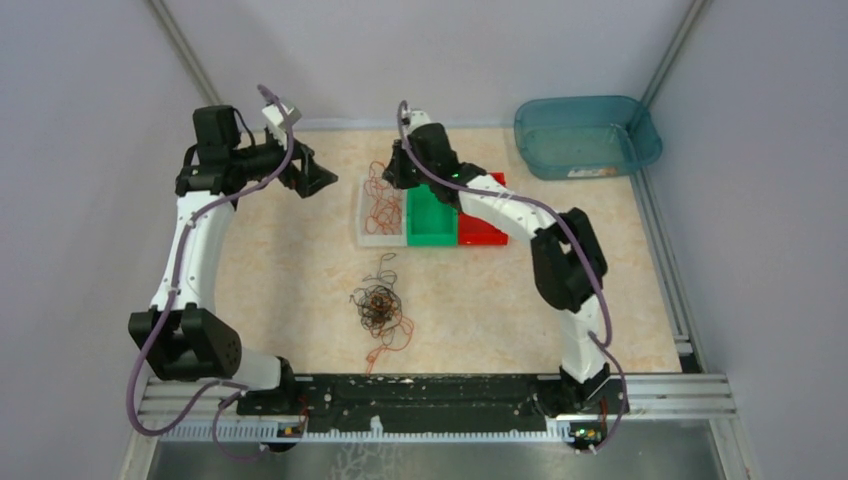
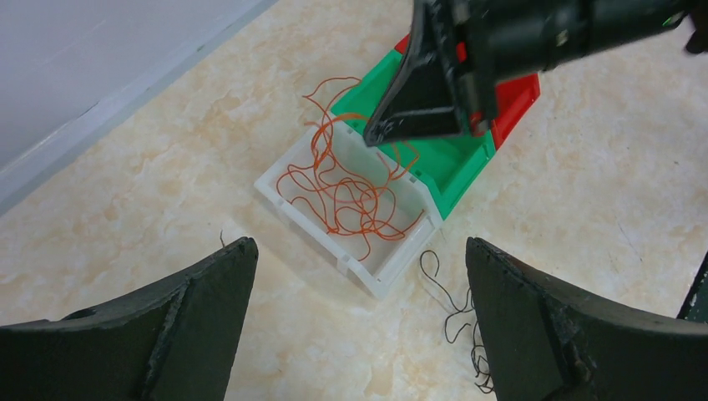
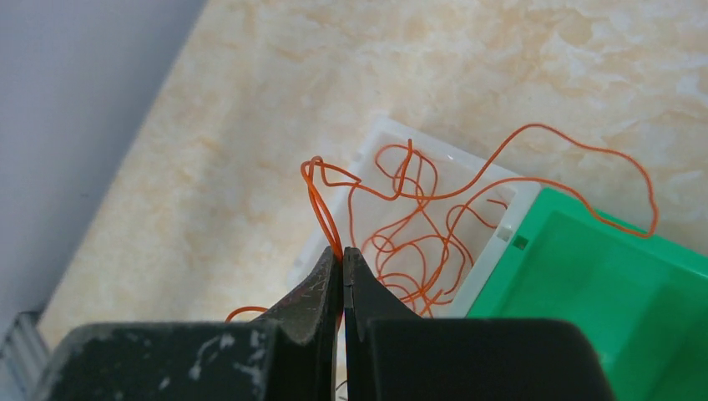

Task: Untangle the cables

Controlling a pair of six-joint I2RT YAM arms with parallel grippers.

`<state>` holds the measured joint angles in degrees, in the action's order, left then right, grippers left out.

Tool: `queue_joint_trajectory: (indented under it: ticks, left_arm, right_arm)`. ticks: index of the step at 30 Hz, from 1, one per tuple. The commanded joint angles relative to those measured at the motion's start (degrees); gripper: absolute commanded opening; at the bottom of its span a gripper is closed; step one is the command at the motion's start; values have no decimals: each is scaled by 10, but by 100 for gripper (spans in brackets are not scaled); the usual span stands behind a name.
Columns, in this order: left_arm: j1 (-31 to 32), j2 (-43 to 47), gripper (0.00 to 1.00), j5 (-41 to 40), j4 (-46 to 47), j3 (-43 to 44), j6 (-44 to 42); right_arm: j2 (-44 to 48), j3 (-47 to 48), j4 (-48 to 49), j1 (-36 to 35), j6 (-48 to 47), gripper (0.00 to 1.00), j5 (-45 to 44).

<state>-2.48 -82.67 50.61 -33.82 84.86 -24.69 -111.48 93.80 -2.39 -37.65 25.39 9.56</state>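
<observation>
Orange-red cables (image 1: pixel 381 205) (image 2: pixel 351 196) (image 3: pixel 417 225) curl inside a white bin (image 1: pixel 381 238) (image 2: pixel 280 196) (image 3: pixel 493 238); one loop reaches over the green bin (image 1: pixel 432 222) (image 2: pixel 455 163) (image 3: pixel 601 309). Above the white bin, my right gripper (image 1: pixel 398 172) (image 3: pixel 342 253) is shut on an orange cable strand. A tangle of dark and orange cables (image 1: pixel 379 305) lies mid-table; thin black strands (image 2: pixel 455 305) of it show near my left gripper's right finger. My left gripper (image 1: pixel 318 180) (image 2: pixel 361 251) hangs wide open and holds nothing, left of the bins.
A red bin (image 1: pixel 482 232) (image 2: pixel 513 104) adjoins the green one on the right. A teal tub (image 1: pixel 585 135) stands at the back right corner. Grey walls close in the table on three sides. My right arm (image 2: pixel 518 42) crosses above the bins.
</observation>
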Motion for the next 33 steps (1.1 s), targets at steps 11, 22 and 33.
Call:
queue_joint_trajectory:
  ticks: [11,22,33]
  left_arm:
    - [-16,51,100,-14,65,-34,39]
    - [-26,47,100,-5,83,-32,62]
    - [-37,44,100,9,113,-32,78]
  right_arm:
    - [-185,166,-141,-88,-141,12,-257]
    - [-25,137,-102,-57,-109,69,-111]
    - [-81,177,-146,56,-43,80,-51]
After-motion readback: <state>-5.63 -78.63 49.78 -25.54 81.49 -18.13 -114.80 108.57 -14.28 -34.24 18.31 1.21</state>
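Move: The right hand still pinches an orange cable; the middle of the white bin lies about 7 cm ahead, 3 cm to its left and some 19 cm below. The green bin is level with the white one and 9 cm to the right of the hand, while the dark cable tangle lies roughly 19 cm back and 2 cm left. From the idle left hand the white bin is some 12 cm ahead, 10 cm right and 27 cm below. The right hand lowers the pinched orange cable about 14 cm to the white bin, drifting slightly left as its fingers tip some 30 degrees further down, and opens at the bottom to let go. With the fingers spreading wide it rises straight back up to a little above its starting height, levelling out, then swings right and forward, away from the bin. ##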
